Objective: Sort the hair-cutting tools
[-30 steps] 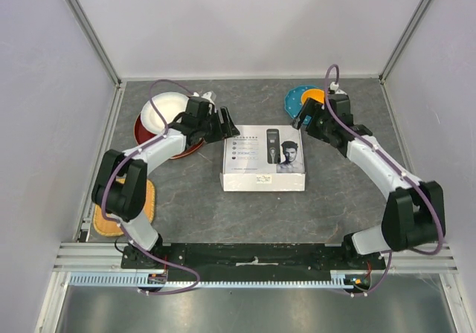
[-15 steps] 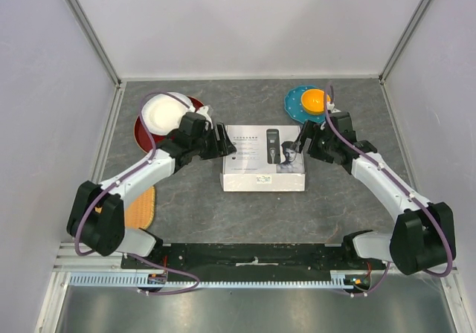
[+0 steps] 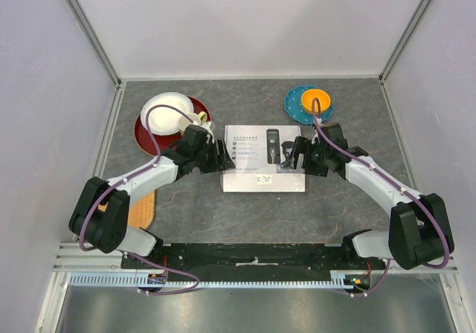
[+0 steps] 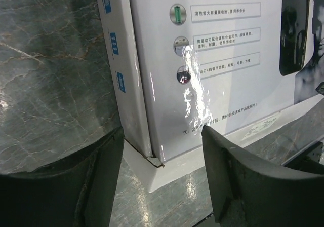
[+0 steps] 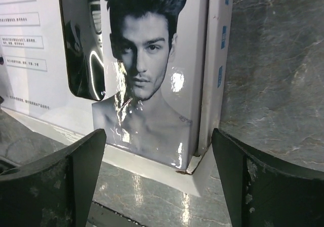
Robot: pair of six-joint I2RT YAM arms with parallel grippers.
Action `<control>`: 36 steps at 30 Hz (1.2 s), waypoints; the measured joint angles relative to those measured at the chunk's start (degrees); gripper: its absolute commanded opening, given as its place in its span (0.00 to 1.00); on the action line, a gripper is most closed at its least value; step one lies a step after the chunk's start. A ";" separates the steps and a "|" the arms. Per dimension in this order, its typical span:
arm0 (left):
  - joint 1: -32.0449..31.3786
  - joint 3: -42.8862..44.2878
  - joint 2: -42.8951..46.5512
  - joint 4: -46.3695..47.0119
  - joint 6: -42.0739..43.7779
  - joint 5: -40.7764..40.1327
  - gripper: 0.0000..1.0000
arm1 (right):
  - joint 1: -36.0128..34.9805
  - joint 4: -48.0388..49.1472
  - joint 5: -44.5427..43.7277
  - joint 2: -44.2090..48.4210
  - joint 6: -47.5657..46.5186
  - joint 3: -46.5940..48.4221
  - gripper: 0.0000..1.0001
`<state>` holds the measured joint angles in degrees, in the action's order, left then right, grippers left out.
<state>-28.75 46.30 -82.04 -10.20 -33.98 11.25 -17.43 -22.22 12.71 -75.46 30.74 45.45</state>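
Note:
The hair-cutting tools themselves are out of view; only the closed white box (image 3: 264, 158) with a printed clipper and a man's face on its lid lies mid-table. My left gripper (image 3: 223, 158) is open at the box's left side. In the left wrist view the box (image 4: 217, 60) has its near-left corner between the spread fingers of the gripper (image 4: 162, 136), touching neither. My right gripper (image 3: 294, 154) is open at the right side. In the right wrist view the box (image 5: 152, 60) shows its near-right corner between the wide jaws of the gripper (image 5: 158, 136).
A red plate (image 3: 145, 132) holding a white bowl (image 3: 165, 112) sits at the back left, with a small cup (image 3: 199, 117) beside it. A teal plate (image 3: 294, 102) carrying an orange bowl (image 3: 315, 99) is at the back right. An orange mat (image 3: 137, 207) lies near the left arm.
Both arms have swung in from the plates and come down to the box's two sides. The left jaws have narrowed slightly; the right stays wide.

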 measured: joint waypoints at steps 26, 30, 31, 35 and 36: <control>-0.31 6.84 -1.79 -14.16 4.09 7.02 0.47 | 0.02 -11.72 3.78 -0.15 1.44 2.16 0.71; -0.31 7.02 -1.79 -14.23 4.44 7.02 0.47 | 0.02 -12.87 3.74 -0.15 1.62 2.16 0.70; -0.31 7.04 -1.79 -14.27 4.52 7.02 0.47 | 0.02 -13.05 3.74 -0.15 1.64 2.16 0.70; -0.31 7.17 -1.79 -14.60 4.76 6.91 0.47 | 0.02 -13.22 3.54 -0.13 1.84 2.16 0.67; -0.31 7.19 -1.79 -14.62 4.83 6.91 0.47 | 0.02 -13.22 3.52 -0.13 1.88 2.16 0.65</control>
<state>-29.06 53.49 -83.83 -24.82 -29.15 18.15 -17.41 -35.44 16.23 -75.59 32.62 47.62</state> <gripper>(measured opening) 0.473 0.688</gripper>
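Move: The box's closed lid is between the hands. Its near-left corner lies about 2 cm back and 1 cm left of the left hand, some 2 cm below; its near-right corner sits roughly 2 cm back and 2 cm right of the right hand, also 2 cm below. The mug stands about 13 cm ahead and 12 cm left of the left hand; the blue plate lies some 20 cm ahead and 3 cm right of the right hand. Back towards the base go both hands together, the left about 3 cm and the right a little over 4, bringing their fingertips from over the lid to its two near corners beside the box's front face. Both tip their fingers steeper down by roughly 10 degrees and partly close, staying open around the corners; by the end the fingertips seem to touch them. ##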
